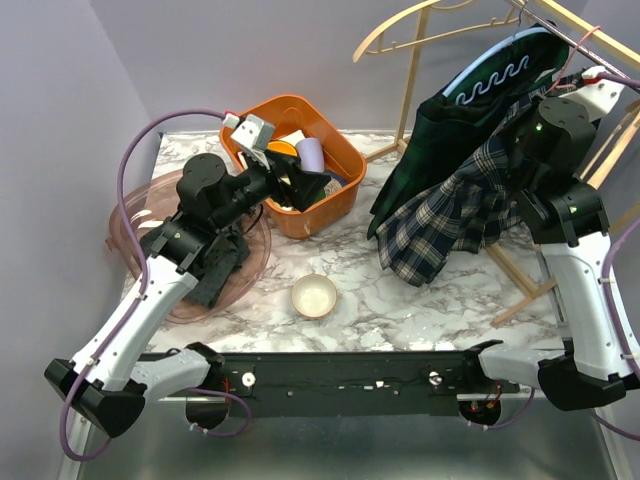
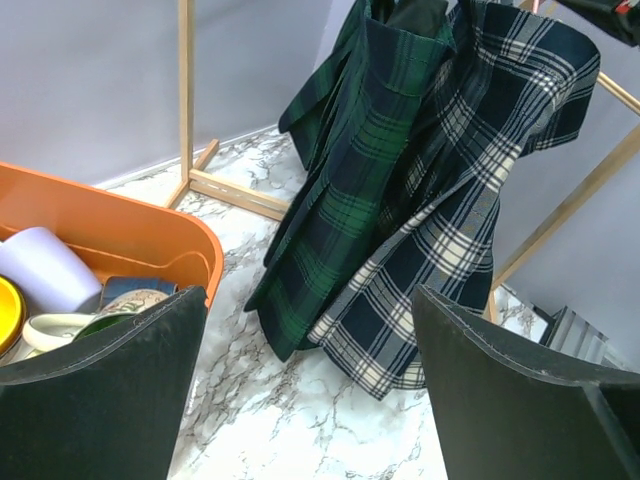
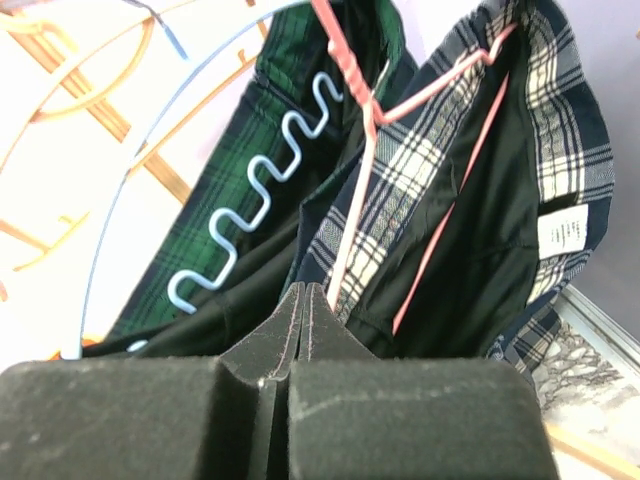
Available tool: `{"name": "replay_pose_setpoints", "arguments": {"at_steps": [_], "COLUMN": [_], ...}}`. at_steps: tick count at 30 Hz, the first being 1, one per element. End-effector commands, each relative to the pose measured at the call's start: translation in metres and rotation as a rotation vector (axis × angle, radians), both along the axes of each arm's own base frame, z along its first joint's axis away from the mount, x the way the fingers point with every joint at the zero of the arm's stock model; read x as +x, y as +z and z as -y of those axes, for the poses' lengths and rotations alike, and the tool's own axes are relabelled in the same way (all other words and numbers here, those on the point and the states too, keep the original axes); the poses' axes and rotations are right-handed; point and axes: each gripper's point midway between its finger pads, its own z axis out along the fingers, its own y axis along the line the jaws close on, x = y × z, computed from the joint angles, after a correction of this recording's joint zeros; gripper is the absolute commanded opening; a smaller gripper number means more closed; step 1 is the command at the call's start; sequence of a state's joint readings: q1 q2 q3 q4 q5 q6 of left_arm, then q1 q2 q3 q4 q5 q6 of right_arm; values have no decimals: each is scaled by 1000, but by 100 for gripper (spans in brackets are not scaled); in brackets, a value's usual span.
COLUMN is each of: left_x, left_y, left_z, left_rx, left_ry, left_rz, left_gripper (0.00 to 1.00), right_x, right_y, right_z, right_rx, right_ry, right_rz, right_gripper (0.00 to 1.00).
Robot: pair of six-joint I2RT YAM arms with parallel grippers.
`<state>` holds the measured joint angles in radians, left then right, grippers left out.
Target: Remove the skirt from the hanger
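Observation:
Two skirts hang on the wooden rack (image 1: 412, 90). A navy and white plaid skirt (image 1: 450, 225) (image 2: 470, 200) hangs on a pink hanger (image 3: 347, 235). A green plaid skirt (image 1: 440, 130) (image 2: 350, 200) hangs on a light blue hanger (image 1: 505, 68). My right gripper (image 3: 305, 292) is shut, its tips pressed together right at the waist edge of the navy skirt (image 3: 400, 165), beside the pink hanger's bar. No cloth shows between the tips. My left gripper (image 2: 310, 400) (image 1: 300, 185) is open over the orange basket's edge, facing the skirts from well apart.
An orange basket (image 1: 340, 150) with cups stands at the back centre. A white bowl (image 1: 314, 296) sits on the marble top in front of it. A clear pink tray (image 1: 130, 230) with dark cloth lies at the left. The rack's wooden feet (image 1: 525, 290) run along the right.

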<state>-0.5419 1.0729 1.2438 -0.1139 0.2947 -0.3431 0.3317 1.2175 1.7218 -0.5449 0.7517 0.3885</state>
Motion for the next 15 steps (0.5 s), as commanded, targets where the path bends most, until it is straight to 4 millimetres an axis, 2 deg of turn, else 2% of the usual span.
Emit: {"name": "replay_pose_setpoints", "arguments": {"at_steps": [1,4,7,8,9,10,11,12,13,14,15], "left_x": [-1,-3,-4,-4,-5,-6,-5,-6,-7,-8,-9], "left_y": [12,14,15,14,14,13,14,12,11,12,10], "left_z": [-3,-1,1,1,1,1,0,0,0,-1,-1], "left_rx": [-6,-10,-12,-13,-12,-10,-9,-7,-7,-12,-11], "left_ry": [20,11,4,5,4,3,6,9,8,9,9], "left_rz": [44,51,52,52,51,47,46,39,39,41,37], "left_gripper": [93,93,93,93,93,93,93,93,93,93,93], "right_x": [-7,-10,-14,-14,-12,-12,-17,-10,-14,-15,-13], "right_y": [30,38,36,34,31,22,26,17,7,10,5], "right_z": [11,12,13,11,9,9,14,13,15,15,14], "right_rx": [10,7,24,28,48,42,49,63,51,60,70], "right_ry": [-53,-51,-51,-39,-38,-40,-68,-87,-100,-101,-99], "right_rz": [83,87,72,63,55,11,8,-24,-79,-80,-95], "right_gripper": [1,1,1,6,19,41,49,56,62,63,64]}}
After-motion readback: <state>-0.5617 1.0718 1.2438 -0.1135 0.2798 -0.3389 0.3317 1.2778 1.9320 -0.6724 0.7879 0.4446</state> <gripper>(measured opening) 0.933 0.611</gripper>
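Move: The pink hanger carrying the plaid skirt has its middle roughly 5 cm ahead, 4 cm right and 3 cm above the right hand; its near arm runs down to the shut fingertips. The blue hanger with the green skirt is about 6 cm ahead and 8 cm left, 3 cm up; the plaid skirt's middle hangs some 17 cm below, 3 cm ahead and 6 cm left. From the left hand, the pink hanger lies about 40 cm right, 12 cm ahead and 9 cm higher. Alongside the pink hanger's near arm, the right hand climbs about 4 cm with its fingers shut at first, easing back about 1 cm on the way. As the rise tails off, the fingers spread to over half open, one to each side of the hanger arm as the wrist looks at it; the wrist hardly turns. Whether they touch the hanger or cloth can't be seen. ##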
